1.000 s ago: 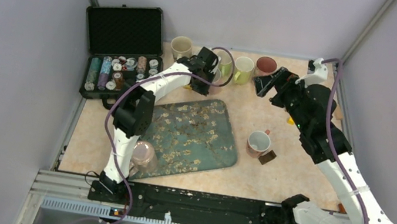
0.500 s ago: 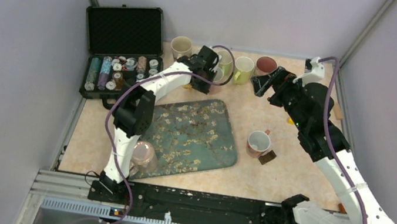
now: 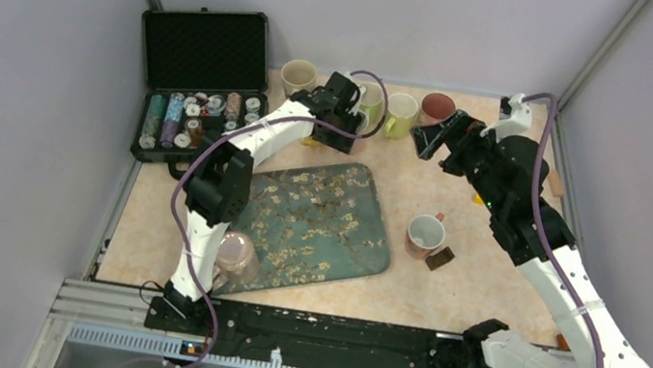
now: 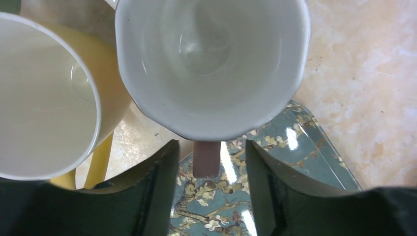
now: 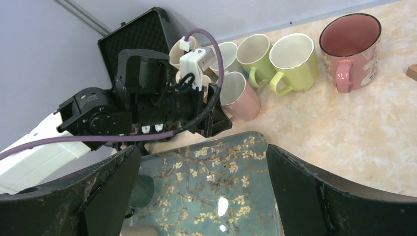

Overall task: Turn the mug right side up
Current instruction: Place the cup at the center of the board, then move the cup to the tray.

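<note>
A pink mug (image 5: 241, 96) with a white inside (image 4: 211, 64) stands upright, mouth up, on the table just behind the floral tray (image 3: 317, 222). Its handle (image 4: 206, 160) points at my left gripper (image 4: 210, 150). The jaws stand open on either side of the handle, with a gap on each side. From above, the left gripper (image 3: 344, 120) covers most of this mug. My right gripper (image 3: 432, 136) hangs open and empty above the back of the table, its wide jaws framing the tray (image 5: 211, 191).
Several mugs line the back: cream (image 3: 299, 74), green (image 3: 374, 103), yellow-green (image 3: 401, 112), dark pink (image 3: 437, 108). A yellow mug (image 4: 44, 98) touches the pink one's left. Another mug (image 3: 424, 235) sits right of the tray, a pink one (image 3: 236, 254) at its near-left corner. A chip case (image 3: 200, 87) lies back left.
My left jaws have opened off the pink mug's handle. Both arms have barely moved.
</note>
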You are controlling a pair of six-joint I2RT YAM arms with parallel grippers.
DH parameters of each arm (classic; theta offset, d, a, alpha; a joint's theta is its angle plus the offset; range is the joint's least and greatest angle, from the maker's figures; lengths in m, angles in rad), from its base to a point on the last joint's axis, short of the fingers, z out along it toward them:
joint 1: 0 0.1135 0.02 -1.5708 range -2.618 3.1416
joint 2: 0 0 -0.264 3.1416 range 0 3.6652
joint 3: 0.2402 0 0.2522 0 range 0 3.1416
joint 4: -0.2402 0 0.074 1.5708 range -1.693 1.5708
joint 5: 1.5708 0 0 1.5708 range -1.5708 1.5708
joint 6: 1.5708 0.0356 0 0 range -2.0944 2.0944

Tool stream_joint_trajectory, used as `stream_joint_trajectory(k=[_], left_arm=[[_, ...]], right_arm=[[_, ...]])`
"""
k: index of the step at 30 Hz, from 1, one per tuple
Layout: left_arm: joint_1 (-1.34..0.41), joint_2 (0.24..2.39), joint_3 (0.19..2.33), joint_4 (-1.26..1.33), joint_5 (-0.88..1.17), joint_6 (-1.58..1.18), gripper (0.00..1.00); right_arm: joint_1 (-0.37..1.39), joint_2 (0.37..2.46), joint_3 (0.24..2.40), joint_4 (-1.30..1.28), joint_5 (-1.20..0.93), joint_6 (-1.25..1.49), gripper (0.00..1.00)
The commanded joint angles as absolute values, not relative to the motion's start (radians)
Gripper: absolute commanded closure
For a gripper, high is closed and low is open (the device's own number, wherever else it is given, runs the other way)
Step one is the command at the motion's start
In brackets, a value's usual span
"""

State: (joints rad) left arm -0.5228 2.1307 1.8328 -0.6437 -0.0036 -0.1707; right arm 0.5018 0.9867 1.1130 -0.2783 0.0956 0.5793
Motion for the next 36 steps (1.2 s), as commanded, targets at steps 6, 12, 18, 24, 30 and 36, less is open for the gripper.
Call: stream_joint_trajectory(k=[6, 12, 18, 24, 30, 36], left_arm=[[-0.521, 1.892, 1.768, -0.578, 0.106, -0.221, 0.09], [-0.521, 1.737, 1.656, -0.555, 0.097, -0.268, 0.02], [-0.518, 1.503, 1.472, -0.556, 0.011, -0.327, 0.02], [-0.504, 1.246, 1.276, -0.619, -0.159, -0.389, 0.02], [-0.494, 1.052, 1.162, -0.777, -0.232, -0.470, 0.02], [-0.495, 0.903, 1.056, -0.914, -0.199, -0.562, 0.02]], right_arm=[[0.506, 0.975, 1.138, -0.314, 0.047, 0.589, 0.01], [0.506, 0.953, 1.118, -0.350, 0.044, 0.586, 0.01], [0.506, 0.972, 1.095, -0.363, -0.021, 0.591, 0.01], [0.516, 1.023, 1.084, -0.363, -0.077, 0.590, 0.01], [0.530, 1.048, 1.054, -0.328, -0.104, 0.586, 0.01], [0.550, 1.088, 1.040, -0.305, -0.115, 0.580, 0.01]])
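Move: Behind and well to the left of the left hand sits the upside-down dark mug on the board, about 24 cm back and 20 cm left, roughly level in height. The upside-down pale mug lies some 35 cm back and 16 cm left. The pink mug just set down is about 4 cm ahead and 3 cm right, the yellow one 4 cm ahead and 7 cm left. For the right hand the dark mug lies about 41 cm left, 10 cm back and 25 cm below. Spreading its half-open fingers fully around the pink mug's handle, the left hand first lifts nearly straight up, then sweeps back and left over the board towards the dark mug, about 20 cm back, 15 cm left and 15 cm up in all, turning some 20 degrees counter-clockwise and tipping up. Meanwhile the open right hand sinks about 8 cm and drifts left towards the board, tilting down. ##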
